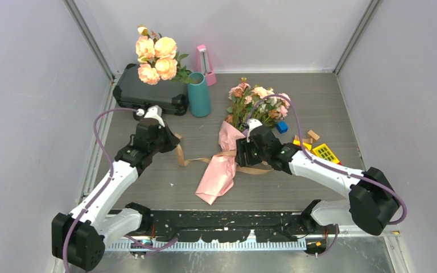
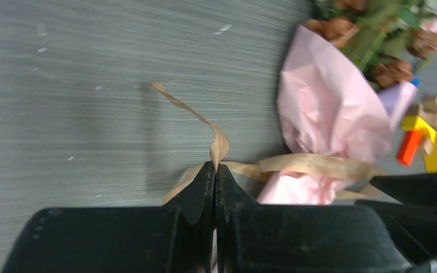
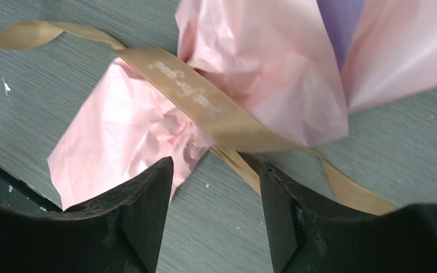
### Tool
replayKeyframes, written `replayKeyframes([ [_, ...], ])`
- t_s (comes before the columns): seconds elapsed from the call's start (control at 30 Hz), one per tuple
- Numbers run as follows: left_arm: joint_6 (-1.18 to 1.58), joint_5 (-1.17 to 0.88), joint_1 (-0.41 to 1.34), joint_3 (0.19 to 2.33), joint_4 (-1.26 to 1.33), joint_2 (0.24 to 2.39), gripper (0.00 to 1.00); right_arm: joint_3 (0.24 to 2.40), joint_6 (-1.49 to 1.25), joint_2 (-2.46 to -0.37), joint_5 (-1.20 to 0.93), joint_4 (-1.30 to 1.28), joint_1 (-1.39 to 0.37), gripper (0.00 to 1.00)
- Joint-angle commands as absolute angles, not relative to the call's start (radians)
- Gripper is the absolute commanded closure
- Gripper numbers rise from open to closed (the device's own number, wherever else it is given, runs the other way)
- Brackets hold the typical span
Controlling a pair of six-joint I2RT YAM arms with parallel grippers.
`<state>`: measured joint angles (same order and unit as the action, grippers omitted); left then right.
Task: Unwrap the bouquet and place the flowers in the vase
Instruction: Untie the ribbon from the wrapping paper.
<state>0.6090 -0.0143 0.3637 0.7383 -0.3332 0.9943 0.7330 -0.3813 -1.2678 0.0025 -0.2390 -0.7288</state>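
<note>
The bouquet lies on the grey table, its small pink, cream and brown flowers pointing away from the arms. Its pink crinkled paper trails toward the near edge. A tan ribbon runs left from the paper's waist. My left gripper is shut on that ribbon, pinching it at the fingertips. My right gripper hovers over the wrapped waist, open, with bare table between its fingers; ribbon and paper lie just ahead. The teal vase stands upright at the back, left of the bouquet.
A black case sits at the back left with big peach-orange roses above it. A pink metronome-shaped object stands behind the vase. Yellow, blue and wooden toy blocks lie right of the bouquet. Walls close in on three sides.
</note>
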Motion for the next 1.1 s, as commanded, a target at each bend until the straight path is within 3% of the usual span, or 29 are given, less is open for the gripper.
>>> replayKeyframes([
  [0.0, 0.673, 0.052, 0.279, 0.703, -0.374, 0.977, 1.0, 0.831, -0.276, -1.318, 0.041, -0.206, -0.756, 0.38],
  [0.63, 0.635, -0.029, 0.098, 0.719, -0.387, 1.07, 1.0, 1.01, -0.024, -1.593, 0.284, -0.286, -0.856, 0.36],
  [0.9, 0.627, -0.053, 0.06, 0.732, -0.376, 1.122, 1.0, 0.987, -0.032, -1.543, 0.405, -0.264, -0.905, 0.66],
  [1.07, 0.61, -0.058, 0.043, 0.733, -0.364, 1.178, 1.0, 0.956, -0.061, -1.45, 0.403, -0.269, -0.914, 0.78],
])
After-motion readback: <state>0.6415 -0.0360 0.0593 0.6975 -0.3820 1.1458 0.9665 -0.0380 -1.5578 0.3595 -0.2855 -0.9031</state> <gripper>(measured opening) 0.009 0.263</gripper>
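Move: The ribbon band across the paper's waist lies about 3 cm ahead of the right hand, 4 cm left and 3 cm below; the lower paper flap is some 9 cm back and 9 cm left, the flowers 21 cm ahead and 8 cm right. From the left hand, already gripping the ribbon's end, the band lies 19 cm right, 4 cm back and 10 cm lower; the vase stands 14 cm ahead, 8 cm right. Left hand carries its ribbon end 9 cm left, sinking; right reaches 4 cm forward, rolls, narrows around the band. ##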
